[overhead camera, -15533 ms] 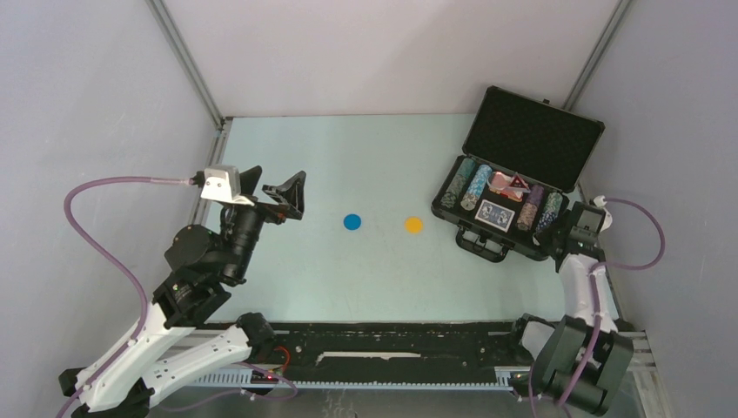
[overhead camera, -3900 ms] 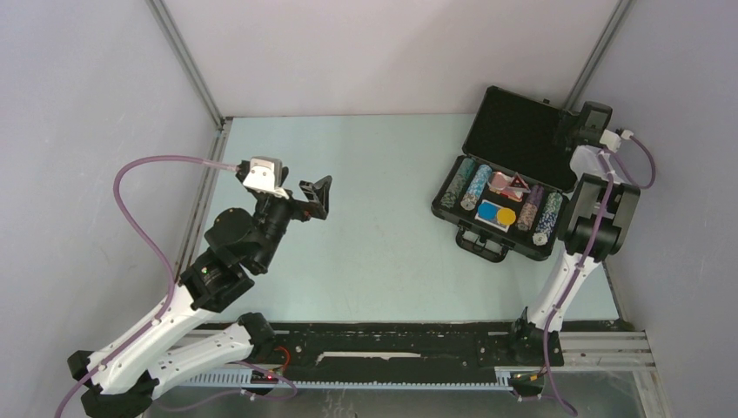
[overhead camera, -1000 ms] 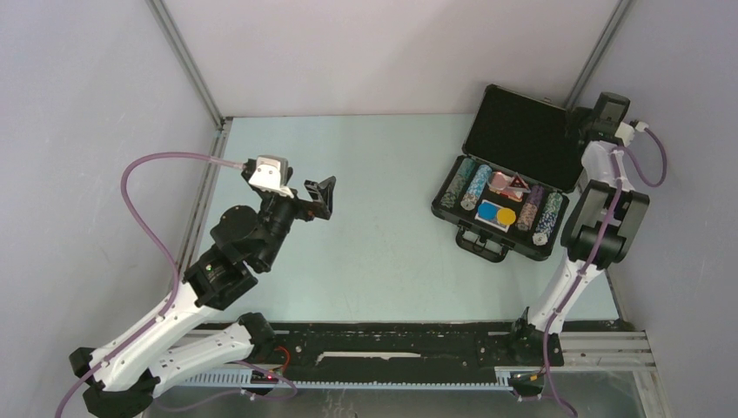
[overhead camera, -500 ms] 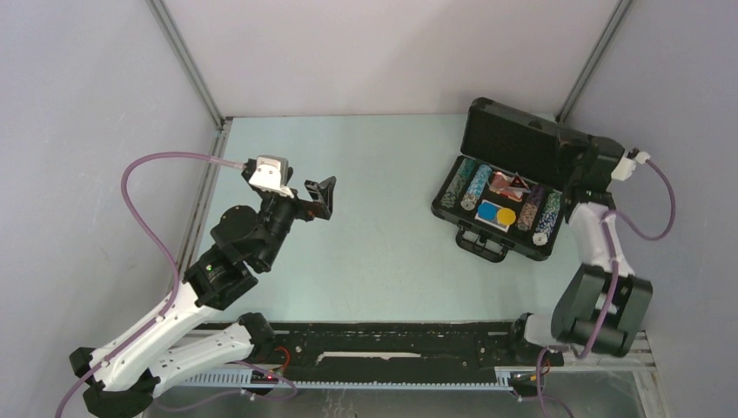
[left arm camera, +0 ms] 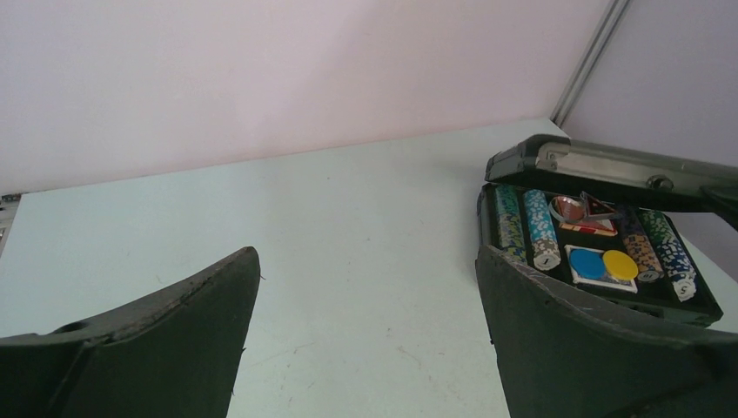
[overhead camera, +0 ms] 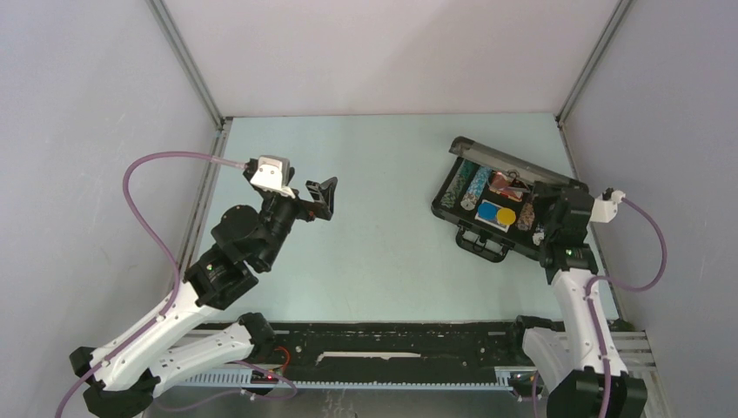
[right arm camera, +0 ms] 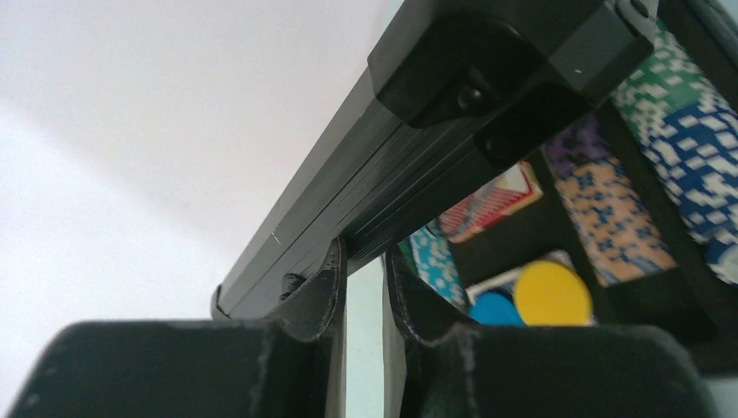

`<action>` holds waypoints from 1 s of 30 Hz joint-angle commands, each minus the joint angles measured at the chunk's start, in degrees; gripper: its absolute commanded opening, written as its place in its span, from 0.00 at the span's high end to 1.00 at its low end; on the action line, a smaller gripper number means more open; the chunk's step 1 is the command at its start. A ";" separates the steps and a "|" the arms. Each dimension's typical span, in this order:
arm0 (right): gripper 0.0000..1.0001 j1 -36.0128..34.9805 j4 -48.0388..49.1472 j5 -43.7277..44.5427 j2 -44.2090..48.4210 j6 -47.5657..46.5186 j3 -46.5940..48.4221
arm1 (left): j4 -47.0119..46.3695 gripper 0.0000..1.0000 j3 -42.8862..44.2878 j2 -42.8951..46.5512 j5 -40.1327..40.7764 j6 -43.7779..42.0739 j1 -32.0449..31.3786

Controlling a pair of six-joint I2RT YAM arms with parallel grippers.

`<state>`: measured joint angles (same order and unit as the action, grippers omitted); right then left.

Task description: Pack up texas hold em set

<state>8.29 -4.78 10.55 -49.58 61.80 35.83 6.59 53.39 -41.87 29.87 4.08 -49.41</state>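
Observation:
The texas hold em set's black briefcase (overhead camera: 484, 244) lies at the right of the table, its lid (overhead camera: 513, 165) tipped low over the base. Rows of striped chips (overhead camera: 474, 185), a blue disc (overhead camera: 487, 210) and a yellow disc (overhead camera: 506, 212) show under it. My right gripper (overhead camera: 550, 205) is at the lid's right end. In the right wrist view its jaws (right arm camera: 363, 249) stand a narrow slit apart, tips at the lid's rim (right arm camera: 418, 165). My left gripper (overhead camera: 320, 198) hangs wide open and empty over the table's left. The left wrist view shows the red triangle (left arm camera: 596, 206).
Grey walls close in the pale green table (overhead camera: 383, 174) on three sides, with metal posts (overhead camera: 187, 65) at the back corners. The case's handle (overhead camera: 480, 246) points toward the table's near edge. A purple cable (overhead camera: 644, 252) loops off my right wrist.
My right arm has swung from behind the upright lid down toward the front, and the lid has come down with it to a low tilt. The right jaws have parted slightly. The left arm is still.

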 commanded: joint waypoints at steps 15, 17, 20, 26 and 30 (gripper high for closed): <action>0.62 -2.58 -13.96 1.20 8.33 -17.95 -9.07 | 14.41 0.00 16.11 -13.55 -20.79 22.61 -0.87; 0.61 -2.79 -14.45 -0.11 8.61 -19.43 -9.18 | 13.09 0.00 13.42 -14.66 -23.99 26.97 -0.90; 0.57 -4.35 -15.29 -2.96 8.94 -23.05 -9.18 | 8.92 0.00 7.73 -15.40 -26.52 31.88 -0.87; 0.32 -8.12 -21.36 -3.99 9.05 -28.58 -7.51 | -1.20 0.00 -2.52 -18.84 -31.62 39.68 -2.02; 0.26 -11.72 -23.08 -16.48 10.79 -28.67 -6.15 | -3.34 0.00 -5.39 -20.04 -29.25 40.87 -5.01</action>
<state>-0.36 -25.61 4.62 -40.71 36.23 26.09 9.65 50.39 -61.87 1.30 40.64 -51.90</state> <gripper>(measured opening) 0.707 0.996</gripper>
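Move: The right hand's nearly shut fingers are at the right part of the half-open lid's free edge; the middle of that edge is about 5 cm to the left, 3 cm ahead and nearly level. Inside the case, the yellow disc lies some 5 cm left, 3 cm back and 17 cm below, and the handle about 11 cm left, 10 cm back and 18 cm below. From the empty left hand, the handle lies roughly 37 cm right, 2 cm back and 35 cm down. The right hand, already at the lid's edge, brings the lid down over the chips, travelling some 12 cm down and 9 cm back while tipping steeply downward, then sidles left along the case's front towards the handle, turning counter-clockwise and opening its fingers widely. The left hand, fingers still wide open, first swings right towards the case front, then sinks as well, about 15 cm each way, tipping down some 40 degrees and yawing clockwise. ##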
